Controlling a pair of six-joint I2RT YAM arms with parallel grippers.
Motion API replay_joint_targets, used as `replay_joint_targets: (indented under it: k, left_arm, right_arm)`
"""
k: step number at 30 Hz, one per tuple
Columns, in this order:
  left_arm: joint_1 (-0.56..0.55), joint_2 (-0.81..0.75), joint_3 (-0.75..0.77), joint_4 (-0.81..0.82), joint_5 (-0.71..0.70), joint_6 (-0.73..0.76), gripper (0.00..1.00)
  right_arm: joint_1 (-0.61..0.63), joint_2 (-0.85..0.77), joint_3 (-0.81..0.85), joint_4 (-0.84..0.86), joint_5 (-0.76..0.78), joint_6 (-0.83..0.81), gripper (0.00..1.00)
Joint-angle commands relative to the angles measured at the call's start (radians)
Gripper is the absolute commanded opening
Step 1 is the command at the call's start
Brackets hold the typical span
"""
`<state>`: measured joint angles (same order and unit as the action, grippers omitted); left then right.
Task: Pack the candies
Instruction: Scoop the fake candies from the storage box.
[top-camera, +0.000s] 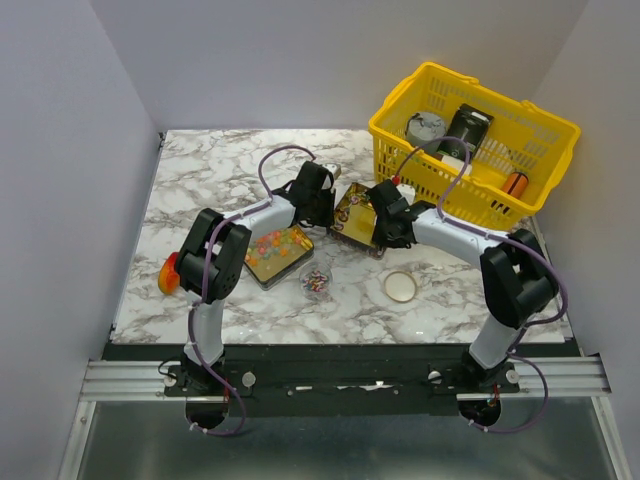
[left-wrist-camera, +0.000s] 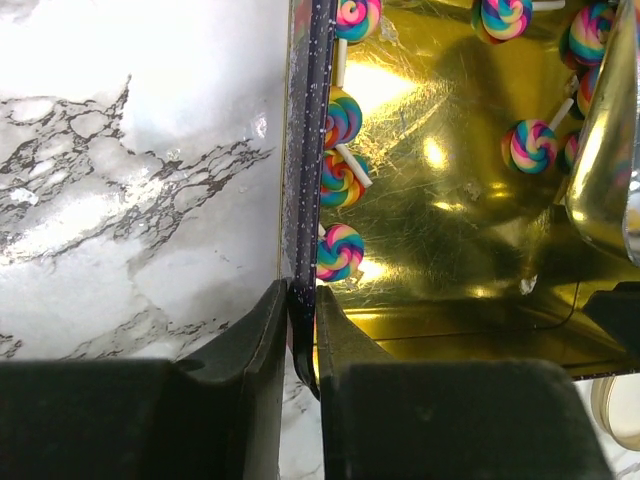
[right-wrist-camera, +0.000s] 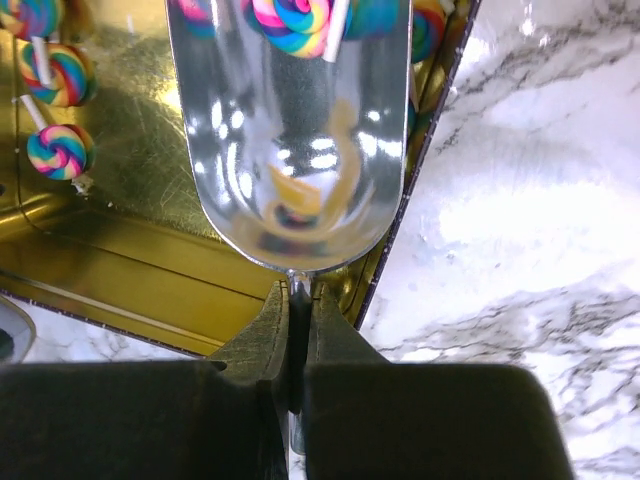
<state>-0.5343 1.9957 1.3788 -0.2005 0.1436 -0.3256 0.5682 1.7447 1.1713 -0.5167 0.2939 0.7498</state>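
Note:
The candies, tiny multicoloured sweets, fill an open rectangular tin left of centre. More of them lie in a small glass jar. A gold tin holding small rainbow swirl lollipops sits between both arms. My left gripper is shut on that tin's dark side wall. My right gripper is shut on the thin handle of a silver scoop. The scoop's bowl reaches over the gold tin and carries a lollipop at its far end.
A yellow basket with a tin can, a dark box and an orange cylinder stands at the back right. A round lid lies near the front right of the jar. An orange-red lump sits at the table's left edge.

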Motion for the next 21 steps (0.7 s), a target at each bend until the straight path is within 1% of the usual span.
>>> replay_joint_targets:
  k: [1,5,6,9,11,12,16,17,18,20,21]
  left_arm:
    - [0.023,-0.018,-0.017,-0.056,-0.047,0.023,0.27]
    - [0.023,-0.025,-0.014,-0.057,-0.050,0.030,0.36]
    - [0.023,-0.034,-0.018,-0.054,-0.049,0.030,0.43]
    - [0.023,-0.058,-0.035,-0.036,-0.049,0.028,0.52]
    - [0.023,-0.075,-0.050,-0.016,-0.042,0.023,0.56]
    - [0.023,-0.092,-0.053,-0.010,-0.039,0.020,0.62]
    - [0.023,-0.147,-0.070,0.013,-0.042,0.013,0.71]
    - [0.023,-0.159,-0.083,0.025,-0.045,0.010,0.75]
    - [0.023,-0.190,-0.090,0.036,-0.044,0.010,0.84]
    - [0.023,-0.224,-0.116,0.067,-0.045,0.002,0.90]
    - [0.023,-0.256,-0.121,0.072,-0.053,-0.003,0.96]
  right_arm:
    - [0.009,-0.065,-0.068,0.082,0.096,-0.167,0.01]
    - [0.013,-0.077,-0.053,0.089,0.071,-0.199,0.01]
    - [0.015,-0.088,-0.055,0.096,0.067,-0.208,0.01]
    - [0.025,-0.117,-0.056,0.103,0.067,-0.228,0.01]
    - [0.032,-0.134,-0.055,0.099,0.062,-0.242,0.01]
    - [0.036,-0.143,-0.055,0.096,0.063,-0.244,0.01]
    - [0.048,-0.195,-0.042,0.055,0.039,-0.262,0.01]
    - [0.053,-0.217,-0.036,0.043,0.027,-0.267,0.01]
    - [0.052,-0.226,-0.032,0.014,0.013,-0.270,0.01]
    - [0.058,-0.249,-0.019,-0.022,-0.021,-0.267,0.01]
    - [0.059,-0.255,-0.015,-0.057,-0.032,-0.268,0.01]
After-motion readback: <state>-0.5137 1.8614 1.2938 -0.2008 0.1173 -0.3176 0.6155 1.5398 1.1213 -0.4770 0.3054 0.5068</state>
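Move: The storage box, a clear round tub, stands about 15 cm left and 8 cm back of the right hand, a few centimetres lower. The lollipop tray's middle is some 6 cm ahead and 4 cm left; the lid ring is 9 cm back and 5 cm right. The left hand is at this tray's left wall, the tray's middle being 8 cm right and 2 cm ahead; from it the storage box lies 13 cm back and 4 cm left. The left fingers, already loosening around the tray's left wall near its close corner, open wide and come free, drifting about 2 cm left before rising some 3 cm. Keeping its grip on the scoop handle, the right hand lifts the lollipop-laden scoop about 6 cm above the tray, turning a little counter-clockwise and tipping the scoop's front up some 10 degrees, faster towards the end. ##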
